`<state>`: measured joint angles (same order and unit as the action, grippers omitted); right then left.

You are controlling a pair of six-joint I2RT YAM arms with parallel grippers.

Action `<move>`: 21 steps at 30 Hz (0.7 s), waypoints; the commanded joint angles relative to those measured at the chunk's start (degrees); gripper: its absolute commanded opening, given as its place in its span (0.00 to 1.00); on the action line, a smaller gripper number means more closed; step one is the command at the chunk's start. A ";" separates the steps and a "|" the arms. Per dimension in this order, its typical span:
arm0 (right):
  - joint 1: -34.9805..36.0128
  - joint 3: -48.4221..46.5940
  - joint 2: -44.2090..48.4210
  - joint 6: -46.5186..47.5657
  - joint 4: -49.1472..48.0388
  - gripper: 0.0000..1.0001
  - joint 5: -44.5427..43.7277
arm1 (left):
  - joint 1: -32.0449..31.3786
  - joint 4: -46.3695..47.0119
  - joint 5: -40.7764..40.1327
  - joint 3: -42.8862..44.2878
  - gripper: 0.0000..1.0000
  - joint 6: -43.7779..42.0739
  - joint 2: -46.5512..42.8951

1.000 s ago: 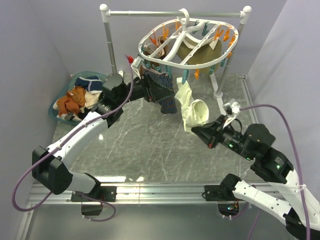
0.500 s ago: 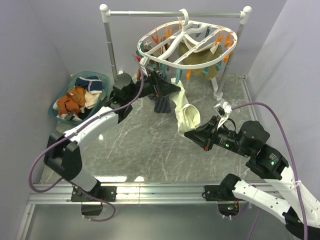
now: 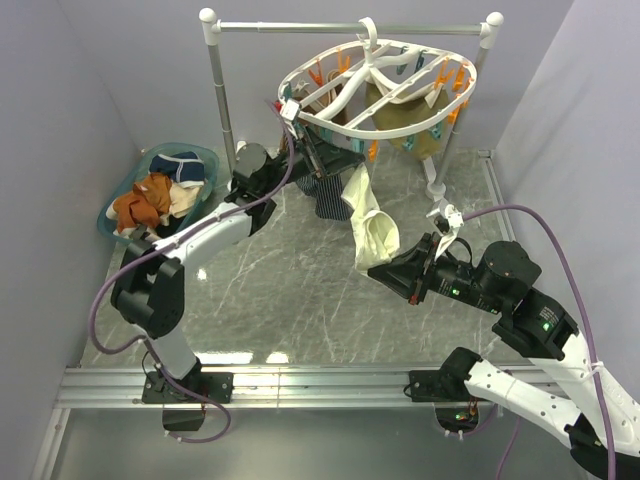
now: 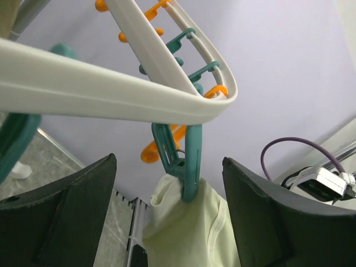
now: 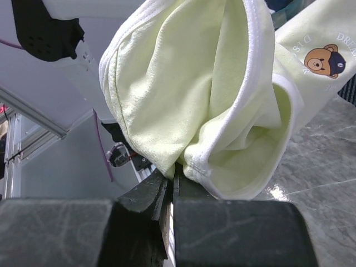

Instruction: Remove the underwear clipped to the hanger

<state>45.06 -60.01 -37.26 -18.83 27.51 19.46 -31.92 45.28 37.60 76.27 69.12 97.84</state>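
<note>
The white oval hanger (image 3: 380, 85) hangs by its hook from the rail. A cream underwear (image 3: 368, 220) hangs from a teal clothespin (image 4: 186, 161) on the hanger's near-left rim (image 4: 111, 94). My left gripper (image 3: 322, 160) is open just under that rim, and its fingers (image 4: 67, 217) stand on either side of the clothespin and the cloth top (image 4: 192, 228) without touching them. My right gripper (image 3: 388, 275) is shut on the cream underwear's lower hem (image 5: 200, 83), and its jaws (image 5: 173, 178) pinch the fold. A dark striped underwear (image 3: 328, 198) and a tan-brown one (image 3: 405, 115) also hang clipped.
A teal basket (image 3: 150, 155) at the left wall holds several loose briefs. The metal rail stand (image 3: 215, 80) carries the hanger, with its foot at the back right (image 3: 437, 188). Walls close in on the left, back and right.
My left arm has reached farther right and back, bringing its gripper under the hanger rim around the teal clothespin, jaws a little wider. My right gripper drew the cream underwear slightly left.
</note>
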 commanded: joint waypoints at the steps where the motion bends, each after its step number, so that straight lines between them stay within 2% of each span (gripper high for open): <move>1: -0.41 -2.22 0.52 -0.33 -1.40 0.00 1.98 | 0.37 9.92 1.86 2.65 0.82 7.25 1.91; 4: -0.41 -2.31 0.60 -0.33 -1.31 0.00 2.33 | 0.81 12.19 0.89 2.74 0.82 9.97 2.96; 6: -0.32 -2.31 0.60 -0.33 -1.23 0.00 2.68 | 1.24 17.02 0.54 2.74 0.81 13.99 4.36; 21: -0.41 -2.04 -0.54 -0.24 -2.11 0.00 4.62 | 1.34 19.76 2.03 6.96 0.53 18.59 7.45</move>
<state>44.95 -60.01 -37.41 -18.83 27.42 22.17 -30.65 60.49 38.15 80.73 86.24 104.64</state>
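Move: Right off the left fingertips, some 3 cm to the right and about 1 cm farther out and higher, hangs the green clip that holds the pale yellow underwear. The underwear stretches back from it, its middle roughly 11 cm back, 5 cm right and 5 cm below the left hand; the hanger's middle lies about 14 cm ahead, 6 cm right and 4 cm up. From the right hand the clip is some 24 cm ahead, 4 cm left and 5 cm above. Bringing its fingers up around the green clip, the left hand first eases about 1 cm forward, then rises to some 3 cm above its start while the fingertips tip up roughly 10 degrees. Its wide-open fingers close to about half, one on either side of the clip, close to it. The right hand keeps the underwear's far end pinched and drifts back slightly. ##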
